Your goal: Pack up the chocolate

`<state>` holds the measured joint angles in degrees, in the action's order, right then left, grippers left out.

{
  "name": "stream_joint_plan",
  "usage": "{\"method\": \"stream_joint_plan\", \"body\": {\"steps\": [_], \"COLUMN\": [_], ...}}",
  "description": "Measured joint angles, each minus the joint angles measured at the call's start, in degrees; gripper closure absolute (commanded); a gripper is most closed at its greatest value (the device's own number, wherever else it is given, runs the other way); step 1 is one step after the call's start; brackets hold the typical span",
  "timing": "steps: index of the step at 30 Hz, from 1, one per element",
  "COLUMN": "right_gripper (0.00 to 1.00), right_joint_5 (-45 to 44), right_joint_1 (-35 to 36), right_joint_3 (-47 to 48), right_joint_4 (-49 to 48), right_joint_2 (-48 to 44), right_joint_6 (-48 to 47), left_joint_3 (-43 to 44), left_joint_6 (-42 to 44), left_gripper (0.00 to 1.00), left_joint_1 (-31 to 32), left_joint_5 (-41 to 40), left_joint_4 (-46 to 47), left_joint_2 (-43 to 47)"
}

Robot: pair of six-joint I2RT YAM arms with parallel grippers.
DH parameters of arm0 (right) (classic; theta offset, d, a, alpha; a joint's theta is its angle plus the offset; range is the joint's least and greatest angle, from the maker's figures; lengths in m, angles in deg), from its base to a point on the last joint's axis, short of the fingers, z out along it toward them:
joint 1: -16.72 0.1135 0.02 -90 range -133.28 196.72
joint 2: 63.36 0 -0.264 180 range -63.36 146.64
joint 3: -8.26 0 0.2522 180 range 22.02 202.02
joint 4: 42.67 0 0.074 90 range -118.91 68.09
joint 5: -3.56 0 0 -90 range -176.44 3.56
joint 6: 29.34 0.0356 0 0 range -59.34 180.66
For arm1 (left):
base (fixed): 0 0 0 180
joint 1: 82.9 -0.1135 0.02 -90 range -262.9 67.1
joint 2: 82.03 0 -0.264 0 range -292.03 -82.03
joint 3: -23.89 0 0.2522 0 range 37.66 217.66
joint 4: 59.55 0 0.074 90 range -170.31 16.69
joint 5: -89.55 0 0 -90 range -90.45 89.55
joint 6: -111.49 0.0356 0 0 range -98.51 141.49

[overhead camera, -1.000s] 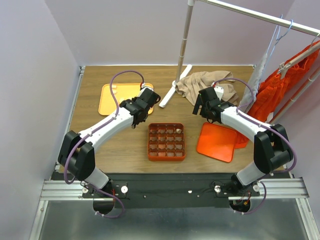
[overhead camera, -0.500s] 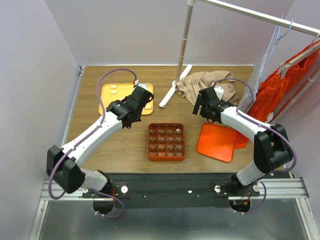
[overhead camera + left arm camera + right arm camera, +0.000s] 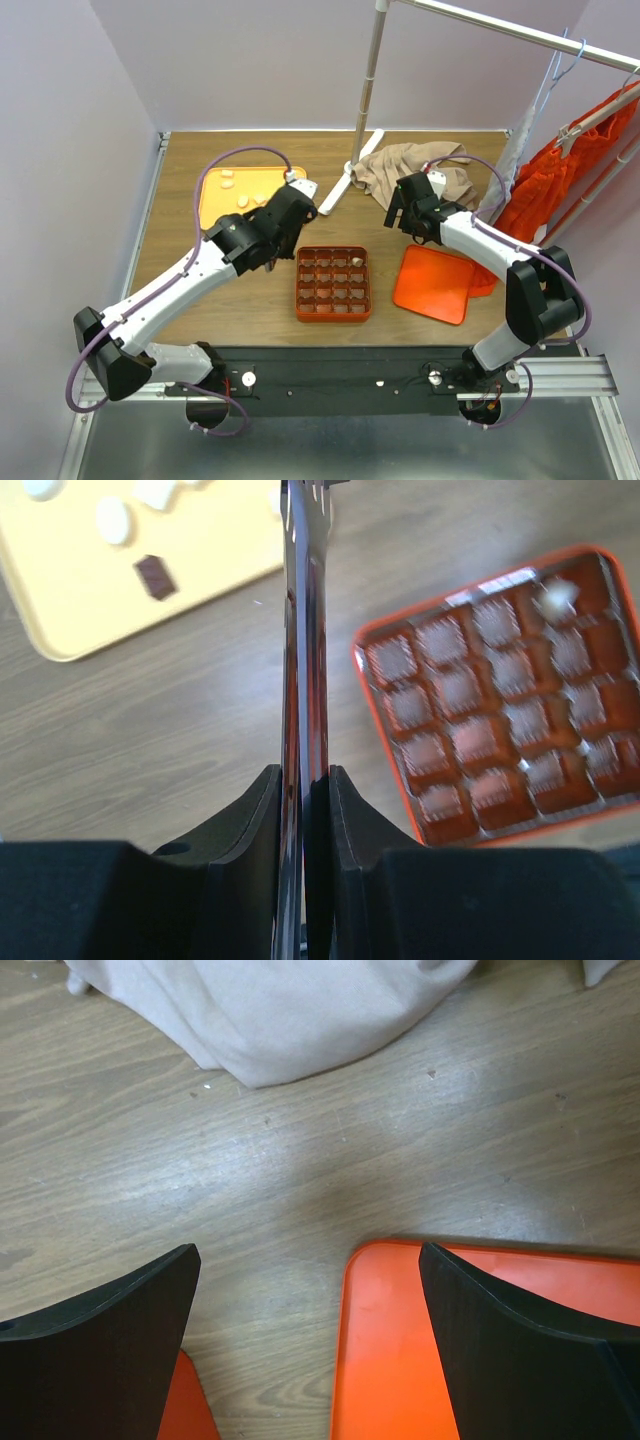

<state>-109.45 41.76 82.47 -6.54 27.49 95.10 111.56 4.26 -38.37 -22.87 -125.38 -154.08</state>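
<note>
Several pieces of chocolate, cream-white and brown, lie on the yellow tray at the back left. One pale piece sits in a far-right cell of the orange gridded box. My left gripper hangs between tray and box, shut on shiny metal tongs that reach towards the tray's corner. I cannot see whether the tong tips hold anything. My right gripper stands open over bare wood at the corner of the flat orange lid.
A beige cloth lies at the back, just beyond the right gripper. A clothes rack pole rises from its white base. An orange garment hangs at the right edge.
The left arm has stretched out and lowered its elbow, and its gripper with the tongs has shifted a little right towards the box. The right arm has not moved.
</note>
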Motion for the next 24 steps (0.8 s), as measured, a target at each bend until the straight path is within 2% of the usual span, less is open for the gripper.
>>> {"method": "stream_joint_plan", "body": {"steps": [7, 16, 24], "right_gripper": [0.00, 0.00, 0.00], "right_joint_5": [0.17, 0.20, 0.24], "right_joint_1": [0.00, 0.00, 0.00], "right_joint_3": [0.57, 0.55, 0.55], "right_joint_4": [-0.04, -0.04, -0.04], "right_joint_2": [0.02, 0.02, 0.02], "right_joint_6": [0.02, 0.02, 0.02], "left_joint_3": [0.00, 0.15, 0.15], "left_joint_6": [-2.62, -7.48, -9.35], "left_gripper": [0.97, 0.97, 0.96], "left_joint_1": [9.09, 15.39, 18.49], "left_joint_5": [1.73, 2.51, 2.49], "left_joint_4": [-3.50, -6.78, -7.50], "left_joint_2": [0.07, -0.50, -2.19]}}
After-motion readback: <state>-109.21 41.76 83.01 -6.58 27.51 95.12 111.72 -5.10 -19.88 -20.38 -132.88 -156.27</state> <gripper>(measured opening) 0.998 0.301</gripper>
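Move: The chocolate box, with one piece already in its far right part, lies from the left hand about 11 cm to the right, 7 cm back and some 22 cm below. The yellow tray, at about the same depth, is roughly 12 cm ahead and 7 cm to the left; the orange tray lies about 32 cm right and 7 cm back. From the right hand the box is roughly 18 cm left, 15 cm back and 9 cm below. Towards the chocolate box go the metal tongs still clamped in the left gripper, away from the yellow tray: the left hand travels about 9 cm back and 6 cm right, quick at first and then easing, and sinks a little. The wrist turns some 15 degrees clockwise and tips a bit more downward; the fingers keep their hold on the tongs, high above the table. ##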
